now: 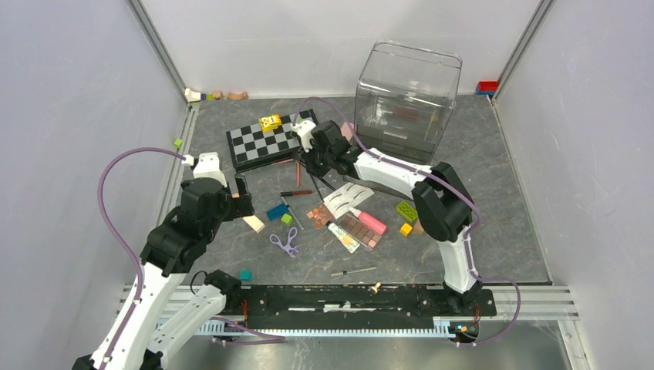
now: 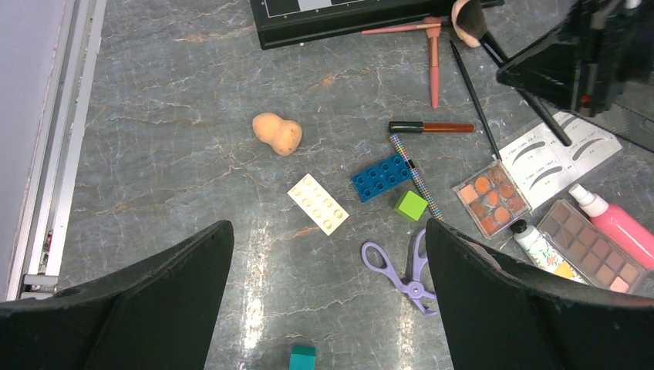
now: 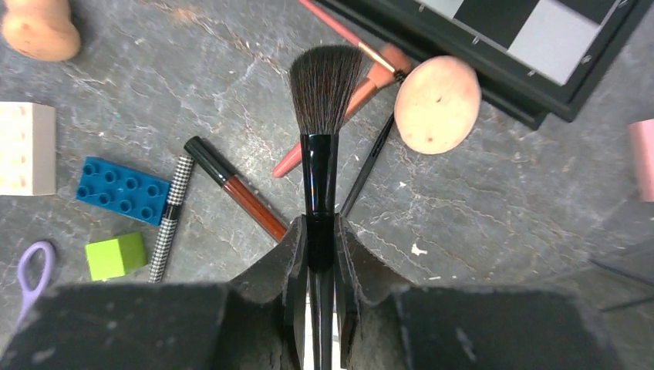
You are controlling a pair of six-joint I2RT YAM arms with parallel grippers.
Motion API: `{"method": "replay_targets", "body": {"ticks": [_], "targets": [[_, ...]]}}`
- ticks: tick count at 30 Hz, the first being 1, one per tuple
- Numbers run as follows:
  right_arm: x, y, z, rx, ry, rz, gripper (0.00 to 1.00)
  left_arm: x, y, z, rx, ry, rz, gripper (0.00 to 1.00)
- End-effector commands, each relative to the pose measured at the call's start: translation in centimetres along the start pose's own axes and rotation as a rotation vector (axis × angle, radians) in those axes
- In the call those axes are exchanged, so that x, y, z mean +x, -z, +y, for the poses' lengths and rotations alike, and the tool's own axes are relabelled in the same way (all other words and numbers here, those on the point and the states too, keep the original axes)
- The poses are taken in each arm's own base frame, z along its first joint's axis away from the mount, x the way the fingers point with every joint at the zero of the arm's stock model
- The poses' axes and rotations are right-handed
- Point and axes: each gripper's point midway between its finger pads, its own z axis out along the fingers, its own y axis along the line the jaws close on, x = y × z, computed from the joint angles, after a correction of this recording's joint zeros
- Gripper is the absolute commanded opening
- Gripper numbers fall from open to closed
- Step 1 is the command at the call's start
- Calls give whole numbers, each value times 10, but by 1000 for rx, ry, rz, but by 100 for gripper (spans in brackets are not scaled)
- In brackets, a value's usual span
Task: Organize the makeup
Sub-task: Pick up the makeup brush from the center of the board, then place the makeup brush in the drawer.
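My right gripper (image 3: 320, 231) is shut on the black handle of a makeup brush (image 3: 324, 85), whose dark bristles point toward the chessboard (image 3: 524, 46). A round peach sponge (image 3: 437, 104) and a pink pencil (image 3: 339, 100) lie just past the bristles. My left gripper (image 2: 328, 262) hangs open above bare table, holding nothing. Below it is a second peach sponge (image 2: 278, 133), and to its right are the purple curler (image 2: 405, 266), an orange palette (image 2: 491, 198), the brown-pink palette (image 2: 590, 247), a pink tube (image 2: 617, 223), a cream tube (image 2: 540, 247) and the white lash card (image 2: 555, 154).
A clear plastic container (image 1: 409, 96) stands at the back right. Toy blocks are scattered about: blue (image 2: 380, 176), cream (image 2: 318, 203), green (image 2: 411, 205), teal (image 2: 302, 359). A brown gloss tube (image 3: 235, 189) and a checkered pen (image 3: 171, 216) lie near the right fingers.
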Motion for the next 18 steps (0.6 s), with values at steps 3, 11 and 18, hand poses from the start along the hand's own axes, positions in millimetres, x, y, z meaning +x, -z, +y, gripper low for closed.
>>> {"method": "replay_targets", "body": {"ticks": [3,11,18], "targets": [[-28,46,-11,77,100,-80,16,-9,-2,2,-5,-17,-41,100],[5,85,-47,223,368,71,13,-8,-4,0,-1,-23,-32,100],[32,113,-77,371,505,176,11,-8,-3,1,-1,-21,-34,100]]}}
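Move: The right hand already grips the makeup brush about 7 cm above the table; the clear organizer's open drawer, where it heads, lies about 21 cm to its right, 1 cm ahead and 5 cm lower. The brow stencil card is some 12 cm right and 8 cm back, the round sponge about 7 cm straight ahead, both on the table. From the idle left hand, that drawer is roughly 37 cm right, 17 cm ahead and 20 cm below. Keeping the makeup brush pinched near its ferrule, the right hand first lifts it about 3 cm more, then swings about 10 cm to the right towards the open drawer, sinking very slightly. The wrist turns nearly 30 degrees on the way, bringing the fingers from pointing left to pointing more forward. ##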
